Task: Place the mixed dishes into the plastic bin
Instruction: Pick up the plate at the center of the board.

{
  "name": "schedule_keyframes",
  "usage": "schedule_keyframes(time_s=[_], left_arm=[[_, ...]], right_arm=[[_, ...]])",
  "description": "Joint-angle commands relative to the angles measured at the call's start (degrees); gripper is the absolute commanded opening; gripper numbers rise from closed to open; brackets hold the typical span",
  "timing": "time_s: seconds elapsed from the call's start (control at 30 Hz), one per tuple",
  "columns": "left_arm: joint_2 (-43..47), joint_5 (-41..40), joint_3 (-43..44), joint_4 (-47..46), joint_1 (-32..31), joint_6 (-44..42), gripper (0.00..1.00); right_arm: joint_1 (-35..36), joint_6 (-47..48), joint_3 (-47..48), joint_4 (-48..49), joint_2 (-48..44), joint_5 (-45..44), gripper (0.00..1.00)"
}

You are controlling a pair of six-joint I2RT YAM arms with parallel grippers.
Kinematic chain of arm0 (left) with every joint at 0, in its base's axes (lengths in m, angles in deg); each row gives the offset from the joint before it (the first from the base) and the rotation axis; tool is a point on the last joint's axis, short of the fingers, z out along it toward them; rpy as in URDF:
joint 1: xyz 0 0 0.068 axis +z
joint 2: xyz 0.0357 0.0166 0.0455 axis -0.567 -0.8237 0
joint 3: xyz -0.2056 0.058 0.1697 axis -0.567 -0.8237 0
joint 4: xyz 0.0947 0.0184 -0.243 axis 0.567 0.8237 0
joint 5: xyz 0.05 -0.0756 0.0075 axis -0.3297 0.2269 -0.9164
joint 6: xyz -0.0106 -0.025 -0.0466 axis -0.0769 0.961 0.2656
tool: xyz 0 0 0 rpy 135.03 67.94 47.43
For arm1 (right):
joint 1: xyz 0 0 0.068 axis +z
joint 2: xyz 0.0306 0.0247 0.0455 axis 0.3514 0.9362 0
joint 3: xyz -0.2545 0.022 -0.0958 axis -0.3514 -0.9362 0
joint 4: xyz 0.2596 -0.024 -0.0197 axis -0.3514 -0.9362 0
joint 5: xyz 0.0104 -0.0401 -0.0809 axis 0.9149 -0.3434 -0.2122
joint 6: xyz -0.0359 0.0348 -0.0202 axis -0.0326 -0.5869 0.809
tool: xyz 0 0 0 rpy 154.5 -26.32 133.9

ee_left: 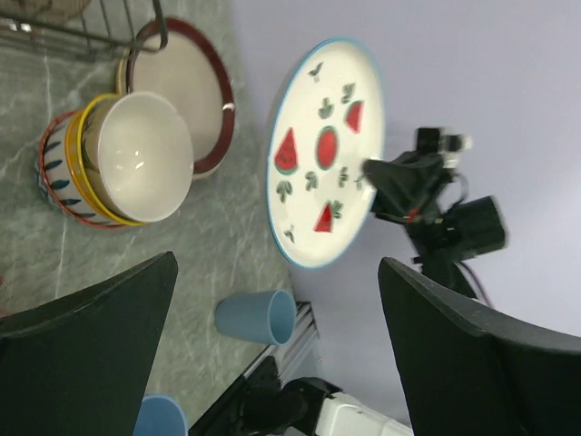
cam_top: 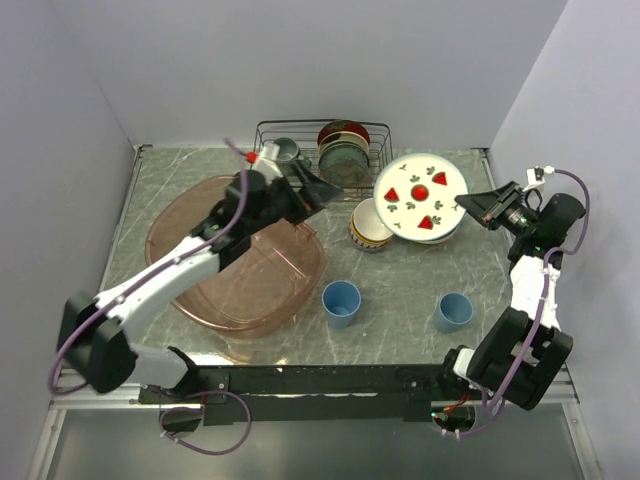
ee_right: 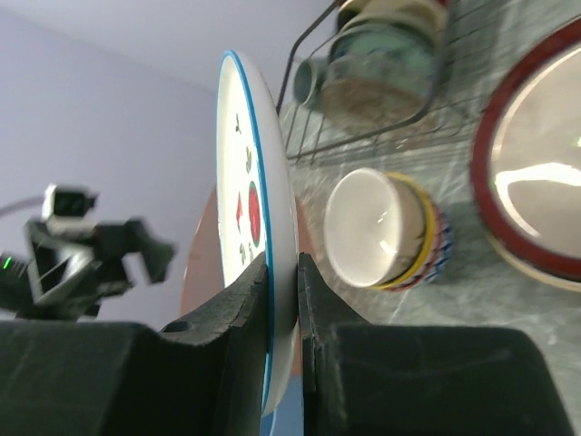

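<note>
My right gripper [cam_top: 468,206] [ee_right: 282,263] is shut on the rim of the strawberry-print white plate [cam_top: 420,195] [ee_left: 322,150] [ee_right: 245,182], which it holds off the table. Below that plate lies a red-rimmed plate [ee_left: 195,91] [ee_right: 536,182]. A cream bowl [cam_top: 370,222] [ee_left: 141,154] [ee_right: 377,227] is nested in the red-patterned bowl [ee_left: 54,177] beside it. Two light-blue cups [cam_top: 341,302] [cam_top: 453,311] stand near the front. The pinkish plastic bin [cam_top: 260,290] sits at the left. My left gripper [cam_top: 322,192] [ee_left: 277,263] hangs open and empty over the bin's far right corner.
A black wire rack [cam_top: 300,135] stands at the back, holding a grey mug [cam_top: 283,152] and upright dark plates [cam_top: 343,150]. Walls enclose the table on three sides. The left arm stretches across the bin.
</note>
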Motion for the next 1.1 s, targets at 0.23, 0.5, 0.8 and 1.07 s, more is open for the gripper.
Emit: schedule_keyframes(time_s=[0.23,0.5,0.8,1.07], left_arm=[[-14.1,2.2,11.8,1.2,-5.9,-4.2,0.97],[-15.6,6.2,11.4,-0.9,-6.2,-4.8,0.66],[-13.3,7.4,9.4,-3.4,-6.2,-5.3,0.22],[-6.3,7.0,3.6,-10.6,-5.8,-4.9,0.01]], right_arm=[[6.8,-1.3,-0.4,0.7,-6.8,4.9,0.0],[8.3,-0.5,-0.6,0.4,-7.3,4.9,0.0],[8.9,-0.9,-1.4,1.2,-7.6,5.7,0.0],[10.4,2.6,-0.7,-2.4,-8.2,6.0,0.0]])
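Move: The watermelon plate's middle is about 20 cm to the left gripper's right, 4 cm ahead and 4 cm lower; the right gripper already holds its right edge, with the middle some 9 cm left and 3 cm ahead. The bowl stack lies about 13 cm right, 6 cm ahead and 22 cm below the left hand. From the right hand, the red-rimmed plate is roughly 9 cm straight ahead and 23 cm down. Right and down comes the empty left hand, about 7 cm over and 5 cm down, to the plate's left edge, where its wide-open fingers shut and pinch the rim while the wrist turns some 10 degrees clockwise. The right hand keeps its grip and carries the plate about 6 cm left and 3 cm back to meet it, turning counter-clockwise about as much; most of both approaches is quick, then they nearly hold still. ##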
